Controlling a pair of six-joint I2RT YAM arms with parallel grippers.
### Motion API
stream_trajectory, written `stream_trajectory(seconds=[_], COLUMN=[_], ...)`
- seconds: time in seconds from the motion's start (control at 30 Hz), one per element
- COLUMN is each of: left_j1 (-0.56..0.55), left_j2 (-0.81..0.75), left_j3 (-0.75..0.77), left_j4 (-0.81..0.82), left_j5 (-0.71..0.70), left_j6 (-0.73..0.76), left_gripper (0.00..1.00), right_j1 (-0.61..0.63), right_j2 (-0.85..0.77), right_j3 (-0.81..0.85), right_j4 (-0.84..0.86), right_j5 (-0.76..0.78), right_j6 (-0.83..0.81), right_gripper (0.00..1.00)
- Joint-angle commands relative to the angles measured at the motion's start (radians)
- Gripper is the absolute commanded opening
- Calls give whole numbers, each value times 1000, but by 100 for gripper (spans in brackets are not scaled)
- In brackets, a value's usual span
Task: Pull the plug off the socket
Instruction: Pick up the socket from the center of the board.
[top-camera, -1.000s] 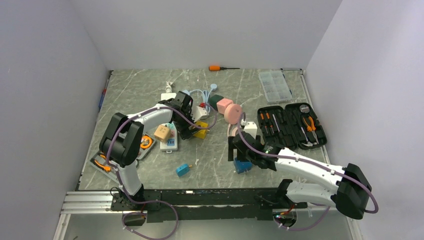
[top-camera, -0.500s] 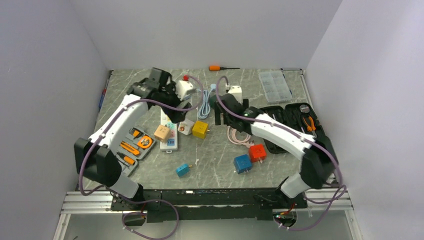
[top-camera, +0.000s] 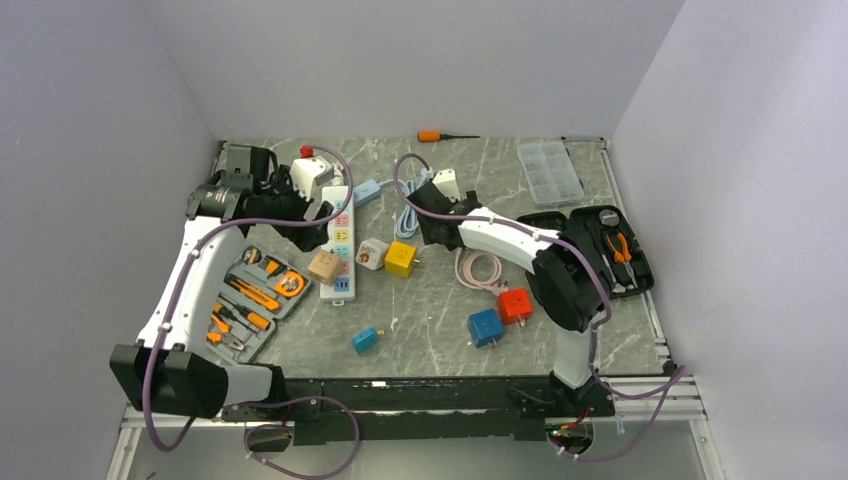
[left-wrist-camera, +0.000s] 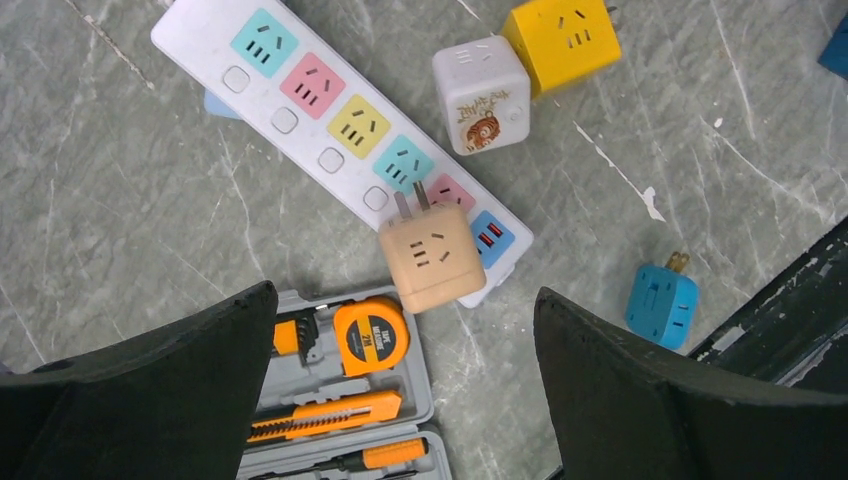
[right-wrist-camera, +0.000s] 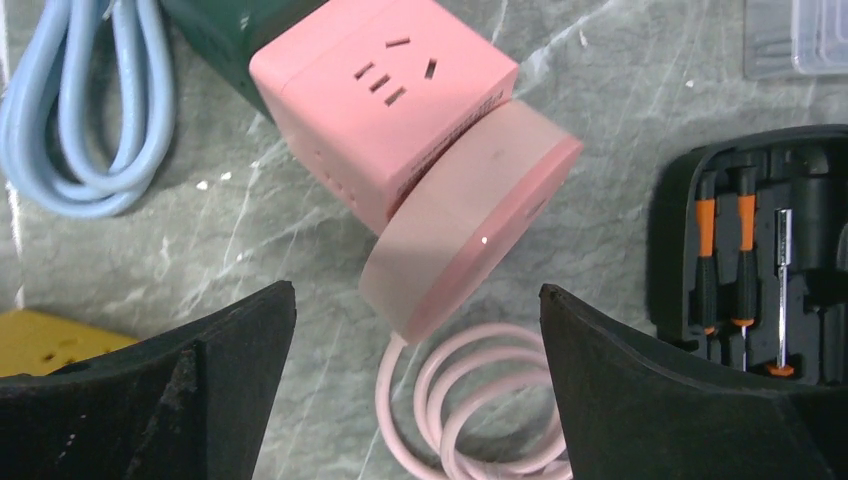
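Observation:
The socket (top-camera: 339, 243), a long white strip with pastel outlets (left-wrist-camera: 322, 128), lies left of the table's middle. A tan cube plug (top-camera: 323, 265) rests on its side across the strip's near end (left-wrist-camera: 432, 262), its two metal prongs bare and pointing along the strip. My left gripper (top-camera: 318, 217) hovers high above that end, open, with the plug (left-wrist-camera: 405, 296) seen between its fingers and nothing held. My right gripper (top-camera: 432, 228) is open over a pink cube adapter (right-wrist-camera: 385, 95) and a pink round plug (right-wrist-camera: 470, 215), touching neither.
A white cube (top-camera: 372, 253), a yellow cube (top-camera: 401, 258), blue cubes (top-camera: 366, 340) (top-camera: 485, 327) and a red cube (top-camera: 516, 305) lie around. A grey tool case (top-camera: 243, 300) sits left, a black one (top-camera: 590, 250) right. A pink cable coil (top-camera: 480, 270) and a light-blue strip (top-camera: 365, 192) are near.
Both arms have moved: the left now stretches to the back left over the strip, the right reaches in toward the back middle. Both grippers stay open.

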Motion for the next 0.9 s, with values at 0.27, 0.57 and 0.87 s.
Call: stream_trajectory(seconds=[0.27, 0.57, 0.87], left_j1=[46, 68, 66], left_j2=[-113, -132, -250], left_j3=[-70, -82, -182], left_j4=[15, 31, 156], left_j5=[36, 39, 133], left_j6=[21, 19, 67], left_gripper=[99, 99, 99], right_j1=[-36, -71, -72], right_j2=[128, 68, -134], right_j3=[63, 1, -71], right_j4=[20, 86, 198], right_j5=[71, 46, -86], right_j6=[-21, -19, -70], right_gripper=[80, 33, 1])
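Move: My open right hand hovers close over the round pink socket: its middle lies about 3 cm ahead, 2 cm to the right and 5 cm below. The pink cube plug on it is some 7 cm ahead and 2 cm left, with the dark green plug about 9 cm ahead and 5 cm left. The coiled pink cord lies roughly 5 cm back and 5 cm right. From my left hand the round socket is some 9 cm ahead, 27 cm right and 20 cm below. I sink my right hand about 4 cm, easing forward and to the right, until the fingers straddle the near part of the round pink socket. Still drifting right, I close them to pinch its rim, then raise the hand some 2 cm and draw it slightly back. My empty left hand stays open, high over the tools and strip, backing off about 2 cm. ##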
